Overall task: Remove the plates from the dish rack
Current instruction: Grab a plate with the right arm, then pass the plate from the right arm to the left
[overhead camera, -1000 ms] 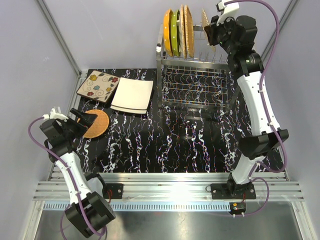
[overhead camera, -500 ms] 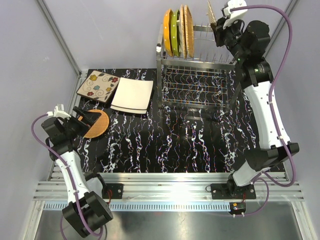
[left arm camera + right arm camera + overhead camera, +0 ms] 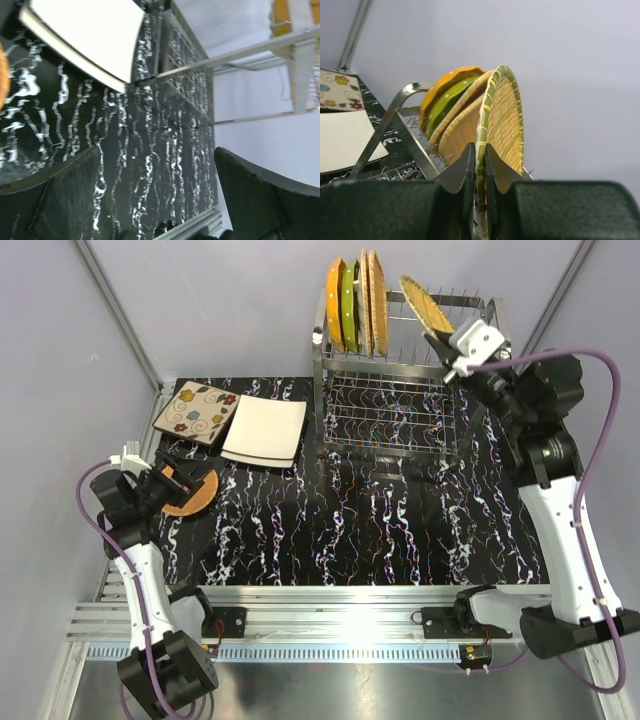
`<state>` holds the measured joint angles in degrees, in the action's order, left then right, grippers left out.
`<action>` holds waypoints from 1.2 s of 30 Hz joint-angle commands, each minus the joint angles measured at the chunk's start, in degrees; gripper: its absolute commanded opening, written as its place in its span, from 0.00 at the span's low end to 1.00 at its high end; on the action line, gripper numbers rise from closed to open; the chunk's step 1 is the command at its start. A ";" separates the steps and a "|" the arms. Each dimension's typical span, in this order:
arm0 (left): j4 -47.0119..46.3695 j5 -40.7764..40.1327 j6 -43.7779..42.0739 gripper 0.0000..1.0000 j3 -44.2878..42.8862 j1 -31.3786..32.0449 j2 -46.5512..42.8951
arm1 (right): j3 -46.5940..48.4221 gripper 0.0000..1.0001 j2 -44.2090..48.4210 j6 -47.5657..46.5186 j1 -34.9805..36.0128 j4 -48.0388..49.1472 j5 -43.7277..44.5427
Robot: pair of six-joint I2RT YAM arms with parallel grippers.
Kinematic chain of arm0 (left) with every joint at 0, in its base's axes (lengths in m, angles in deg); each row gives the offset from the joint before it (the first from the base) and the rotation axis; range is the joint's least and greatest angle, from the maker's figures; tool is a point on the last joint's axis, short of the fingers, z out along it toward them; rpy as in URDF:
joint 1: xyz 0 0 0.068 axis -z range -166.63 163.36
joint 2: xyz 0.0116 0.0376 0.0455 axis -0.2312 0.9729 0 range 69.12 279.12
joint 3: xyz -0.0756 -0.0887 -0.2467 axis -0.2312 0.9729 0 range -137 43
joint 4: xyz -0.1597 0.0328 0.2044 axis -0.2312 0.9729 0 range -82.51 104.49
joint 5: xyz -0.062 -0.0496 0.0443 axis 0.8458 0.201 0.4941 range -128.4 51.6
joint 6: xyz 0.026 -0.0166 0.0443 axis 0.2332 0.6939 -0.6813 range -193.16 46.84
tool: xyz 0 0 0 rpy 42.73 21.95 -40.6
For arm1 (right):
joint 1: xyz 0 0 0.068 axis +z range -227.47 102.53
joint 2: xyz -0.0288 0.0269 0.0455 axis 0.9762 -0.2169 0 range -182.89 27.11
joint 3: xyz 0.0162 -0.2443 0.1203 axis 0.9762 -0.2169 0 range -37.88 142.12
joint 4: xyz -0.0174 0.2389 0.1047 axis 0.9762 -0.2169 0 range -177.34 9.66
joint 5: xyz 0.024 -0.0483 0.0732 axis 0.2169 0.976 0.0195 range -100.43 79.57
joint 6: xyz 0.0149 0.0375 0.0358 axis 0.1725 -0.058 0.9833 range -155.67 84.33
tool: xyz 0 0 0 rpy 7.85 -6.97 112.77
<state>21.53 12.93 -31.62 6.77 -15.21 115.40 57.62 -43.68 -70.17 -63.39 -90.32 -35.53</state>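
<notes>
My right gripper (image 3: 447, 338) (image 3: 479, 161) is shut on the rim of a green-edged woven wicker plate (image 3: 424, 302) (image 3: 504, 117), held tilted above the steel dish rack (image 3: 392, 390) (image 3: 395, 117). An orange plate (image 3: 335, 302) (image 3: 447, 81), a green plate (image 3: 349, 302) (image 3: 446, 102) and a tan wicker plate (image 3: 374, 298) (image 3: 462, 131) stand upright in the rack's top tier. My left gripper (image 3: 186, 478) (image 3: 157, 165) hangs open and empty over a round wicker plate (image 3: 198, 492) lying on the table.
A square floral plate (image 3: 195, 412) (image 3: 337, 90) and a square white plate (image 3: 265, 430) (image 3: 85, 35) lie on the dark marbled table (image 3: 350, 520) left of the rack. Metal frame rails run along the near edge (image 3: 330, 615).
My right arm has lifted the green-edged wicker plate up out of the rack's prongs, then swung toward the front and tilted it. The left gripper has moved slightly right, still open.
</notes>
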 commanded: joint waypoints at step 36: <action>-32.05 -1.23 38.35 0.99 12.58 28.31 -2.07 | -38.01 0.00 19.90 -54.79 28.71 -12.09 -13.39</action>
<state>-3.38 12.40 3.32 18.66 12.02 113.17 20.69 -24.11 -120.20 -36.31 -106.76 -49.43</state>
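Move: From my right hand, already pinching the thin yellow plate, my open left hand is about 53 cm left, 8 back and 32 lower. The nearest orange plate in the rack is some 16 cm ahead, 8 left, 5 lower; the green plate 18 ahead, 15 left, 6 lower. From my left hand the held plate lies about 47 cm right, 15 ahead, 34 up; the white plates 14 right, 15 ahead, 21 below. I keep my right fingers shut on the plate's rim and bring it away from the rack, first mostly back, then steeply down and to the left, about 22 cm lower in all. My right wrist turns counter-clockwise and rolls its left side down, some 40 degrees each. My left hand, fingers wide open, goes about 13 cm right towards the plate, swinging its tips clockwise and dipping its left side. ##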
